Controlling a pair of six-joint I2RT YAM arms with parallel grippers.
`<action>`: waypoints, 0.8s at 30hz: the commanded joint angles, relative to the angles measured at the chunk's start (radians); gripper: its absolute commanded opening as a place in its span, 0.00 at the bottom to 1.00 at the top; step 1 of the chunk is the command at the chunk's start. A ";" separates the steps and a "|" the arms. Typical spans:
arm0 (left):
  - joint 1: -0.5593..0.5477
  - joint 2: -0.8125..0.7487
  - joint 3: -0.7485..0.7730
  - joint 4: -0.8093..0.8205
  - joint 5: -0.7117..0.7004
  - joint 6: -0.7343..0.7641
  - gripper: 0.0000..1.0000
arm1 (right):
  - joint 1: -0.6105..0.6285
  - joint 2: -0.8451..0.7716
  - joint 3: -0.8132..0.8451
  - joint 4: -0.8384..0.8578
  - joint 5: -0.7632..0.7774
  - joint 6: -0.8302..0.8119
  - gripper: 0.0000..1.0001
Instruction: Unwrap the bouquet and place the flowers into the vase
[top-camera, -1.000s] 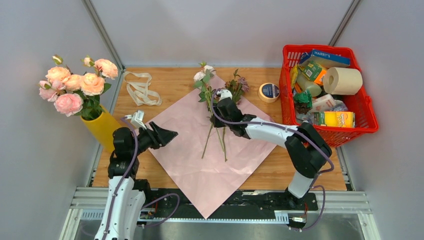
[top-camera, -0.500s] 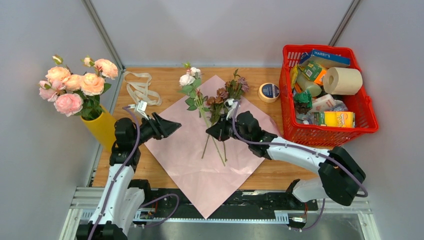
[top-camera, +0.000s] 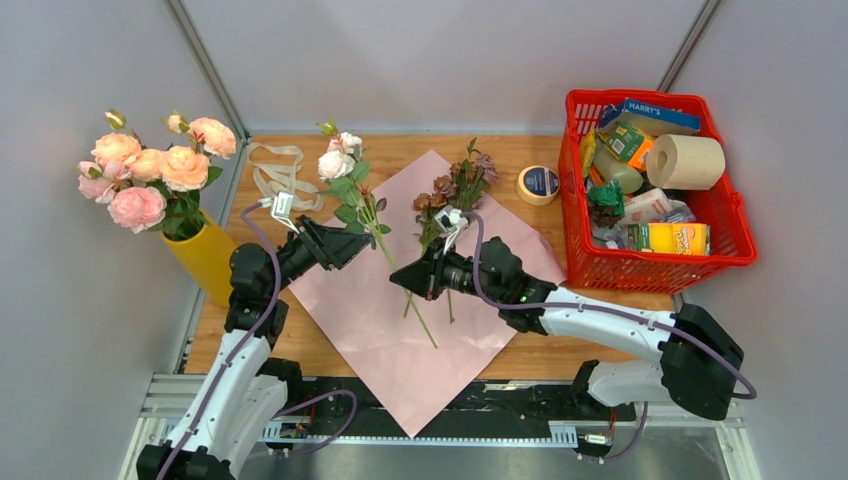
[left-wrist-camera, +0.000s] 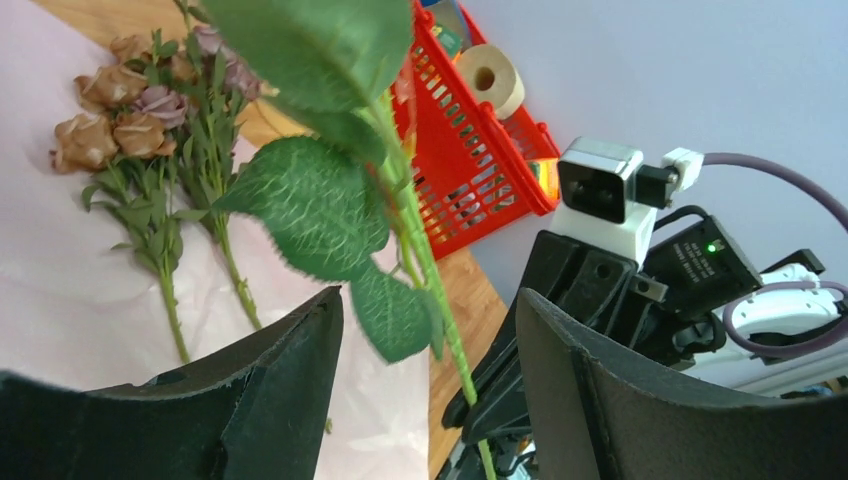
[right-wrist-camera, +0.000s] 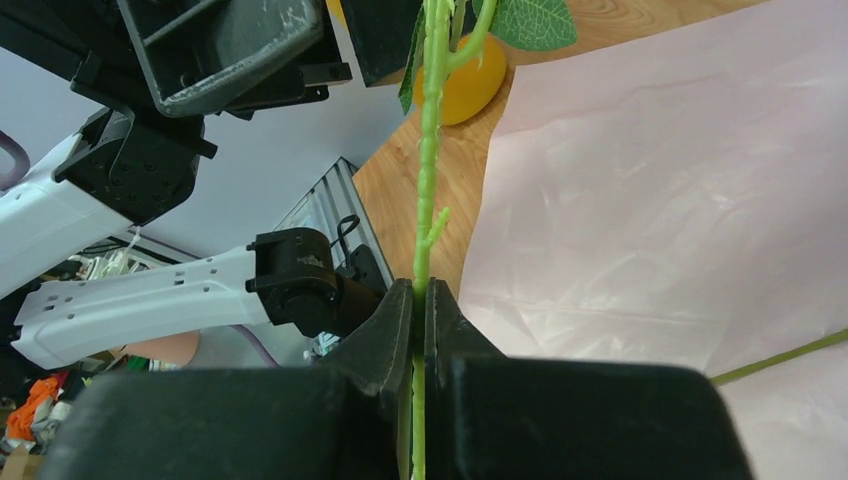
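The bouquet lies unwrapped, its pink paper (top-camera: 400, 330) spread flat on the table. My right gripper (top-camera: 400, 282) (right-wrist-camera: 420, 298) is shut on the green stem (right-wrist-camera: 429, 160) of one flower, whose pale pink rose heads (top-camera: 338, 162) are held up and tilted to the left. My left gripper (top-camera: 358, 243) (left-wrist-camera: 430, 340) is open, and the stem (left-wrist-camera: 440, 310) and its leaves (left-wrist-camera: 310, 205) pass between the jaws untouched. Brownish-mauve flowers (top-camera: 452, 192) (left-wrist-camera: 105, 120) lie on the paper. The yellow vase (top-camera: 205, 255) (right-wrist-camera: 465, 85) stands at the left edge holding several pink and peach flowers (top-camera: 150, 175).
A cream ribbon (top-camera: 283, 178) lies at the back left. A tape roll (top-camera: 540, 183) sits beside a red basket (top-camera: 655, 268) (left-wrist-camera: 470, 160) filled with groceries and a paper roll at the right. Grey walls close in the table on both sides.
My right gripper carried the flower left and toward me, above the paper, until its stem came between the left jaws. The left gripper rose a little and opened slightly wider.
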 joint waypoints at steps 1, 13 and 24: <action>-0.027 -0.021 -0.015 0.125 -0.055 -0.042 0.72 | 0.027 0.003 0.006 0.070 -0.016 0.016 0.00; -0.063 0.019 -0.019 0.102 -0.108 -0.054 0.13 | 0.079 0.066 0.007 0.081 -0.016 0.007 0.09; -0.064 -0.019 0.178 -0.243 -0.254 0.280 0.00 | 0.081 0.075 0.033 0.005 0.028 -0.010 0.91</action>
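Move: The white-rose stem, held in the right fingers, crosses just beyond the left hand's open fingers, about 2 cm ahead and 3 cm to the right, at their height. Its blooms stand some 11 cm ahead of the left hand, 4 cm left and 5 cm up; the vase is roughly 27 cm left, level fore-and-aft, 14 cm lower. From the right hand, the left fingers lie about 6 cm ahead, 4 cm left and 4 cm up; the brown roses are some 20 cm ahead, 10 cm right and 21 cm down. The left fingers shut on the upper stem of the white rose, after which the right fingers open wide and release its lower stem. Before that the right hand, still gripping, carries it back, down and left by about 4 cm in all, then stays nearly in place. The left hand eases forward some 2 cm, turning slightly counter-clockwise at the end. ##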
